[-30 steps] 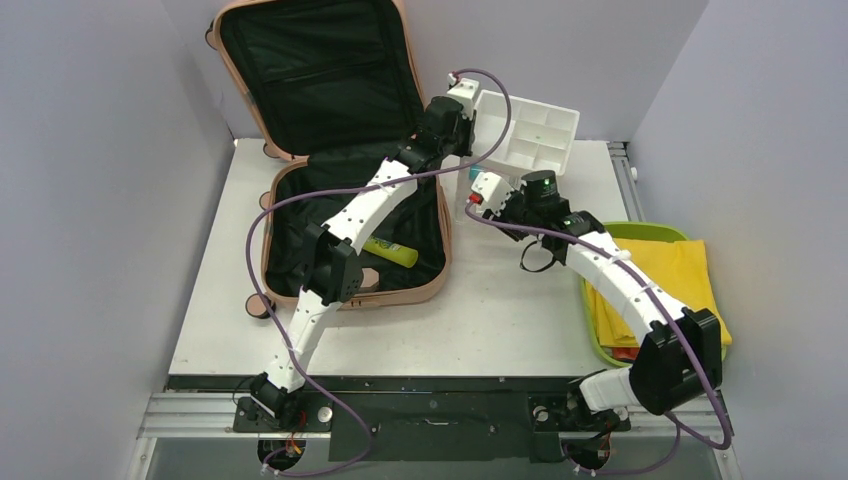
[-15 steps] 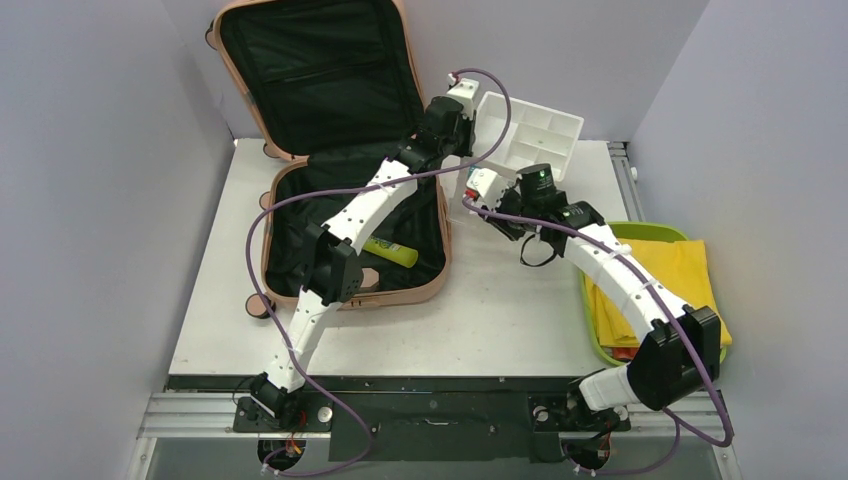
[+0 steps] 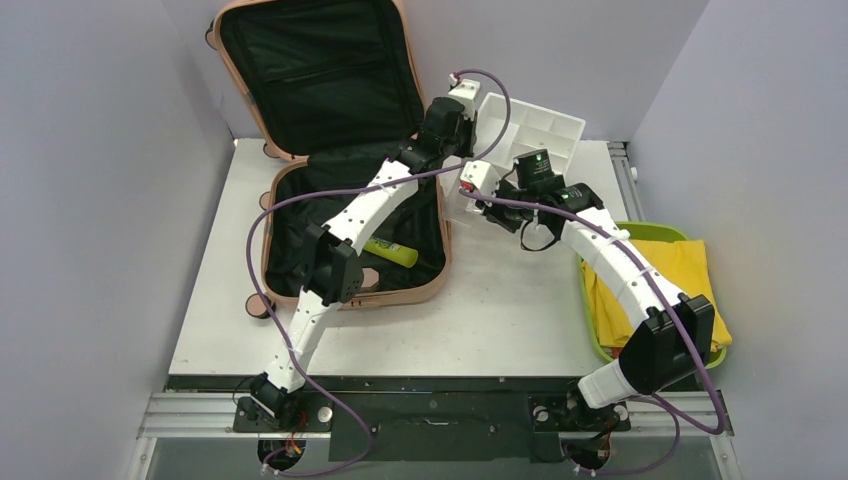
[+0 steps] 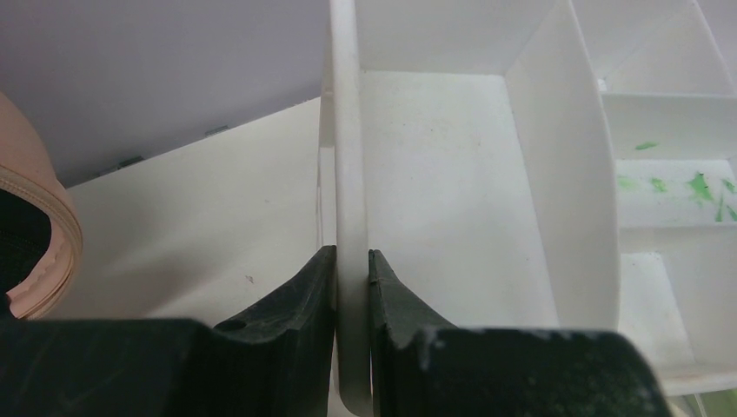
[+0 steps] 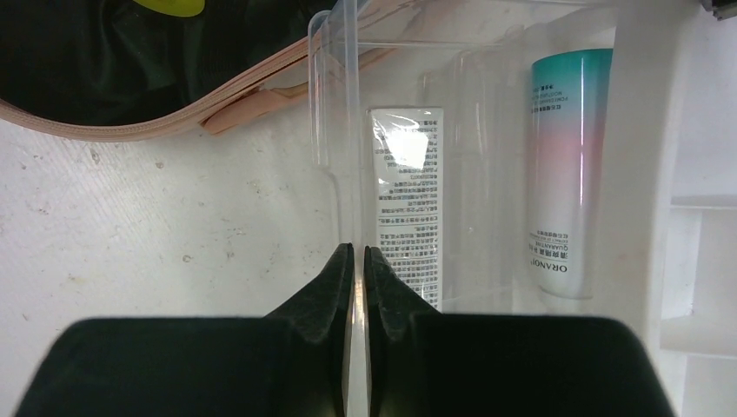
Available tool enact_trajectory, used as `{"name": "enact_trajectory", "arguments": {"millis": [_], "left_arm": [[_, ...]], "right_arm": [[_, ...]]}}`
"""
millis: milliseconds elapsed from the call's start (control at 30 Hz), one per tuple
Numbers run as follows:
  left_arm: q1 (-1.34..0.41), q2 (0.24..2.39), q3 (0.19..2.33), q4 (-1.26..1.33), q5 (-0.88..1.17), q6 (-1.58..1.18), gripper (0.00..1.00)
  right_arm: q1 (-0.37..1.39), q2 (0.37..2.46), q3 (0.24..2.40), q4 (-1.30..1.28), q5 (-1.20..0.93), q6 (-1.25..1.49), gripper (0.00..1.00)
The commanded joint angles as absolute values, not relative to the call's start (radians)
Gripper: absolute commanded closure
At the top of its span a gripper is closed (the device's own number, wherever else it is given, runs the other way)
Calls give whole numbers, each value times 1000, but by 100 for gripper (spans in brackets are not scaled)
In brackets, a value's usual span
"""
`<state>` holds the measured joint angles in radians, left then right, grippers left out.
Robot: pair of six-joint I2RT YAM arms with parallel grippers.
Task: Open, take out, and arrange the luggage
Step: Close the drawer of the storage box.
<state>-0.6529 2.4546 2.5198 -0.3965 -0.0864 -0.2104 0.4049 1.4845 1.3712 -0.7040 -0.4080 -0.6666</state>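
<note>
The salmon-pink luggage (image 3: 400,297) lies open at the left, its black-lined lid (image 3: 310,70) leaning on the back wall. A lime-yellow tube (image 3: 390,251) lies in its lower half. My left gripper (image 4: 352,261) is shut on the left wall of the white compartmented organizer (image 4: 348,130), which stands tilted at the back (image 3: 535,125). My right gripper (image 5: 358,254) is shut on the thin wall of a clear plastic box (image 5: 335,104) just right of the luggage rim (image 5: 174,104). Inside the box stand a white printed tube (image 5: 408,208) and a teal-and-pink tube (image 5: 565,174).
A lime-green tray (image 3: 600,345) holding a folded yellow cloth (image 3: 670,280) sits at the right edge. Grey walls close in the table on the left, back and right. Purple cables loop over both arms.
My right gripper has moved left and back to the clear box and shut on its wall. The left gripper has kept its hold on the organizer.
</note>
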Motion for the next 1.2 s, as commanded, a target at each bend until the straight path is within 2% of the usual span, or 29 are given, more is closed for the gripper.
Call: {"name": "enact_trajectory", "arguments": {"millis": [0, 33, 200, 367, 767, 1000, 1100, 1167], "left_arm": [[-675, 2473, 2498, -503, -46, -255, 95], [-675, 2472, 2499, -503, -45, -255, 95], [-678, 2466, 2494, -505, -29, -266, 95], [-678, 2460, 2485, -505, -20, -268, 95], [-683, 2439, 2447, -514, 19, -286, 97], [-683, 2430, 2432, -520, 36, -296, 98], [-684, 2425, 2426, -520, 44, -298, 98], [-683, 2422, 2425, -521, 43, -297, 98]], "right_arm": [[405, 1473, 1418, -671, -389, -687, 97], [407, 1473, 1418, -671, -371, -685, 94], [421, 1502, 1415, -629, -293, -645, 94], [427, 1492, 1378, -519, -163, -608, 100], [430, 1480, 1312, -309, 66, -622, 99], [423, 1478, 1298, -191, 247, -626, 86], [421, 1469, 1292, -156, 308, -622, 72], [419, 1451, 1296, -178, 264, -625, 63]]}}
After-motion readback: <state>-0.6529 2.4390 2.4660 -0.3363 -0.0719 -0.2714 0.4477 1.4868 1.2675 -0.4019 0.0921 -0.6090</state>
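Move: The storage box, whose tray rim the left fingers hold, has its middle roughly 19 cm ahead, 7 cm right and 8 cm below the right hand, which has the clear drawer's front panel between its fingers. The open drawer's middle is some 7 cm ahead and 3 cm left; in it the white carton lies about 5 cm ahead and 3 cm left, the bottle 9 cm straight ahead. The left hand has the box's middle 3 cm ahead and 10 cm right. Forward and to its right, about 8 cm in all, the right hand pushes the clear drawer by its front panel towards the storage box, after a slow start, swinging clockwise some 30 degrees. Its shut fingers part in the last stretch, with the panel still between them. The left hand keeps its pinch on the tray's rim and holds the box practically in place. ##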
